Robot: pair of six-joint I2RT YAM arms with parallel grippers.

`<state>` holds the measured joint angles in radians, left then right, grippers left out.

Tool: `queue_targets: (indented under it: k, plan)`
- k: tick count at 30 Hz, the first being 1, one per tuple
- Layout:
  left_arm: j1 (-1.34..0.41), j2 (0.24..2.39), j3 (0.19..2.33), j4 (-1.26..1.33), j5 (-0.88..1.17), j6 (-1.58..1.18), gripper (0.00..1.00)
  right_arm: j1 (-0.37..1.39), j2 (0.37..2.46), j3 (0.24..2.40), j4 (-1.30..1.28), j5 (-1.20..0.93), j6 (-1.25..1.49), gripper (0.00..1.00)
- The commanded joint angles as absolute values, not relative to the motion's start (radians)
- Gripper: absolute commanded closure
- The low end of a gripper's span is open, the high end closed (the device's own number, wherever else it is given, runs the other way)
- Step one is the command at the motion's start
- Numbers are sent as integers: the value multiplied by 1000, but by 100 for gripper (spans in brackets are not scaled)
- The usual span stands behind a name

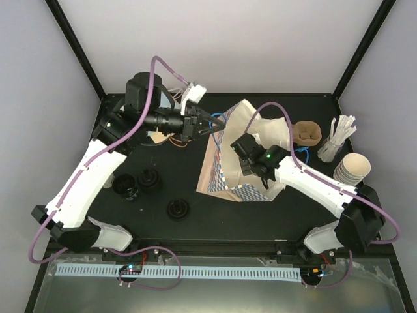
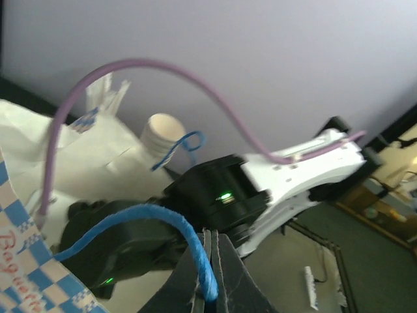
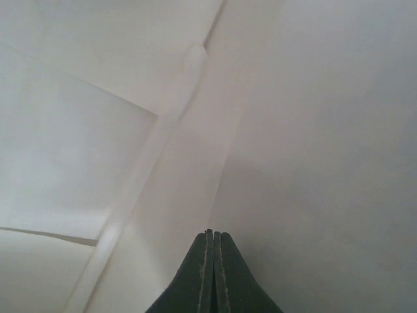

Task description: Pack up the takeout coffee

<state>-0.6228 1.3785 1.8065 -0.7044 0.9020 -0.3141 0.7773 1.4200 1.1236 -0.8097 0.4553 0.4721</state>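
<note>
The blue-checked paper bag [image 1: 225,173] lies mid-table with its mouth toward the back. My left gripper [image 1: 217,124] [image 2: 212,233] is shut on the bag's blue cord handle [image 2: 207,270], holding it up at the mouth. My right gripper [image 3: 213,233] is inside the bag, shut with nothing between its jaws, and only white paper shows around it. A stack of cream-tan paper cups [image 1: 352,168] [image 2: 163,133] stands at the right. The brown pulp tray [image 1: 307,133] sits to the right of the bag. Three black lids [image 1: 148,179] [image 1: 177,208] [image 1: 125,185] lie at the left front.
White stir sticks [image 1: 337,139] stand in a holder beside the cups. The bag's second blue handle [image 2: 186,142] hangs loose at the far side. My right arm [image 1: 306,179] [image 2: 294,177] reaches across the bag's right side.
</note>
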Motion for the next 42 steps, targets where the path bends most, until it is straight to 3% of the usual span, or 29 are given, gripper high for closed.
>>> queue_targets:
  k: [1,12,19,24,32,36,40,42]
  plan:
    - [-605,1351,1723,-739,750,-306,98,767,1438,1175,-942,539,384,99]
    - [-441,1300,1414,-552,701,-432,98,758,1577,1389,-1119,645,343,94]
    - [-403,1316,1322,-553,763,-414,97,758,1546,1462,-1047,455,271,92]
    - [-403,1308,1305,-546,822,-399,69,763,1482,1492,-995,236,208,77]
    - [-403,1204,1309,-596,748,-351,35,763,1394,1561,-984,112,210,76]
    - [-403,1127,1329,-685,534,-296,4,764,1344,1599,-988,105,208,73]
    - [-403,1037,1323,-747,337,-260,1,762,1294,1630,-1003,131,214,71]
    - [-403,1004,1332,-787,284,-250,1,762,1262,1635,-1007,144,221,59]
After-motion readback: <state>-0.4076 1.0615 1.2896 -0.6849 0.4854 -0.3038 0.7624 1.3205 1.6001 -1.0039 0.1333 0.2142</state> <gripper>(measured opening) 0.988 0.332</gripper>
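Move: The takeout bag hangs by its blue handle, already pinched in the left gripper. Its middle lies about 9 cm right of that hand, 6 cm ahead and 20 cm below. The closed right fingers are low inside the bag, so its middle is about 12 cm above that hand and 3 cm back. The round black lid is 14 cm left, 3 cm back and some 46 cm below the left hand. The pulp carrier lies 17 cm ahead, 23 cm right and 13 cm below the right hand. Bring the left gripper down about 16 cm, also forward and somewhat left, to stand the bag on the table while the right fingers stay low inside it. Then open wide, let go of the blue handle and back off left and up. Draw the right hand up out of the mouth, some 17 cm above its start and a little left, turning it counter-clockwise and parting the fingers partway. ##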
